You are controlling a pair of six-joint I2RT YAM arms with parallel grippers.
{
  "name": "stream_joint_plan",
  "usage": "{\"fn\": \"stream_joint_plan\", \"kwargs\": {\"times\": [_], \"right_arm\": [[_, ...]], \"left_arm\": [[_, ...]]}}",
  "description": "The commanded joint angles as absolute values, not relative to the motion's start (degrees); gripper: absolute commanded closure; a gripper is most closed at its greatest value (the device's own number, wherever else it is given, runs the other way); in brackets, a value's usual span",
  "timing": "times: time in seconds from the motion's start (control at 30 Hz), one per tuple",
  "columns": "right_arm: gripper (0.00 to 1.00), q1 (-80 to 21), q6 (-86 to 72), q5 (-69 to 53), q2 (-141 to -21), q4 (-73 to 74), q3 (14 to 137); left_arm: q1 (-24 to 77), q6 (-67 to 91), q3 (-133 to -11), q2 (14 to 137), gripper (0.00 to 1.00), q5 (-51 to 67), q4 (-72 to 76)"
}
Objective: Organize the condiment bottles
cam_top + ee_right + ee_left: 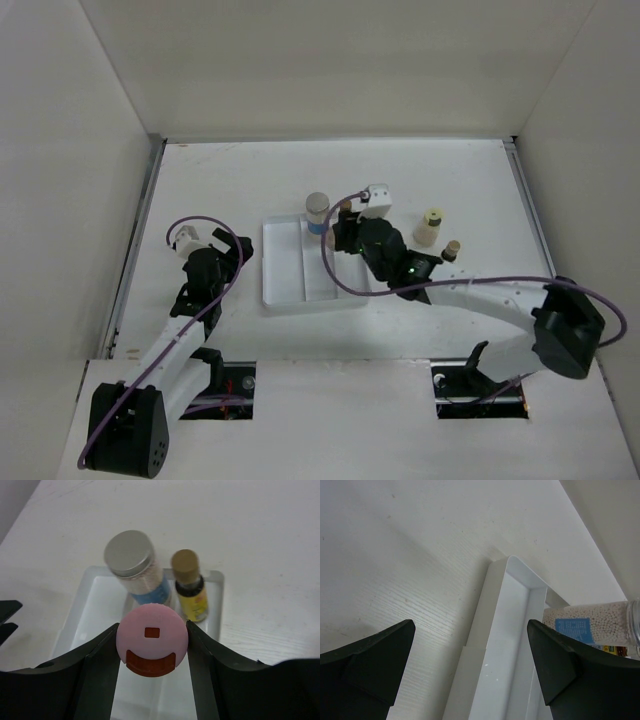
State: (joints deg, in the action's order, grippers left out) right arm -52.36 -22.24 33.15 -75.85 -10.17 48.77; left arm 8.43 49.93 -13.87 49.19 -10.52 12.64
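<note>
My right gripper [152, 629] is shut on the pink-capped bottle [152, 647], with a finger on each side of its cap, and holds it over the white tray [90, 597]. At the tray's far end stand the grey-lidded jar with the blue label [131, 560] and a slim yellow bottle [190, 587] with a tan cap, side by side. In the top view the right gripper [347, 232] is at the tray's far right corner, next to the jar [317, 210]. My left gripper [470, 630] is open and empty, over the table left of the tray.
A cream-capped bottle [430, 226] and a smaller bottle [450, 250] stand on the table right of the tray [285, 290]. The tray has long compartments; its left one [512, 630] holds nothing. White walls enclose the table on three sides.
</note>
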Motion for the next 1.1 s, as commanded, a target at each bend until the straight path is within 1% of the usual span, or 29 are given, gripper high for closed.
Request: {"fn": "stream_joint_plan", "kwargs": {"times": [0.0, 0.2, 0.4, 0.5, 0.63, 0.73, 0.8, 0.83, 0.93, 1.07], "right_arm": [[0.57, -55.1, -21.4, 31.7, -83.2, -14.9, 54.7], [0.57, -56.4, -20.3, 31.0, -93.2, -16.2, 61.9], [0.52, -56.4, -21.0, 31.9, -99.3, -15.7, 63.4], [0.47, -56.4, -21.3, 32.4, -101.1, -15.3, 63.9], [0.34, -56.4, -21.3, 32.3, -101.3, -14.5, 64.4], [0.24, -56.6, -21.3, 32.2, -97.5, -13.1, 63.9], [0.18, -56.6, -21.3, 32.4, -91.2, -13.0, 61.0], [0.17, -56.6, -21.3, 32.4, -88.7, -13.0, 59.7], [0.15, -55.4, -22.1, 33.7, -77.5, -12.7, 52.4], [0.19, -48.8, -25.0, 41.0, -61.1, -7.6, 41.0]], "left_arm": [[8.8, 50.1, -13.0, 48.0, 0.0, -11.2, 14.5], [8.8, 50.1, -12.5, 47.5, 0.0, -11.3, 14.4], [8.8, 50.1, -12.5, 48.7, 0.0, -11.0, 15.2], [8.6, 49.8, -12.9, 49.0, 0.0, -10.5, 14.9], [8.4, 50.0, -12.6, 48.8, 0.0, -10.5, 15.4], [8.3, 49.7, -13.0, 48.8, 0.0, -10.5, 14.9], [8.3, 49.8, -12.6, 48.2, 0.0, -10.7, 14.9], [8.3, 49.9, -12.6, 48.2, 0.0, -10.7, 14.9], [8.6, 49.7, -13.1, 48.3, 0.0, -10.4, 14.7], [8.7, 50.1, -13.1, 49.2, 0.0, -10.3, 15.5]]}}
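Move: Held in the right hand, the pink-capped bottle is bound for the free floor of the tray's middle compartment, roughly 8 cm to that hand's left, 2 cm ahead and some 16 cm below. The blue-labelled jar stands 9 cm ahead and 9 cm left, the yellow-labelled bottle about 8 cm ahead and 2 cm left, both with middles some 11 cm down. From the left hand that free floor is about 22 cm right, level fore and aft, 5 cm lower. Swinging left about 8 cm and sinking 9 to 10 cm, the right hand takes the still-gripped pink-capped bottle down into the middle compartment, on the near side of the blue-labelled jar. It opens its fingers there to let go, then climbs roughly 13 cm and sweeps right about 10 cm, slightly back, clear of the tray. ##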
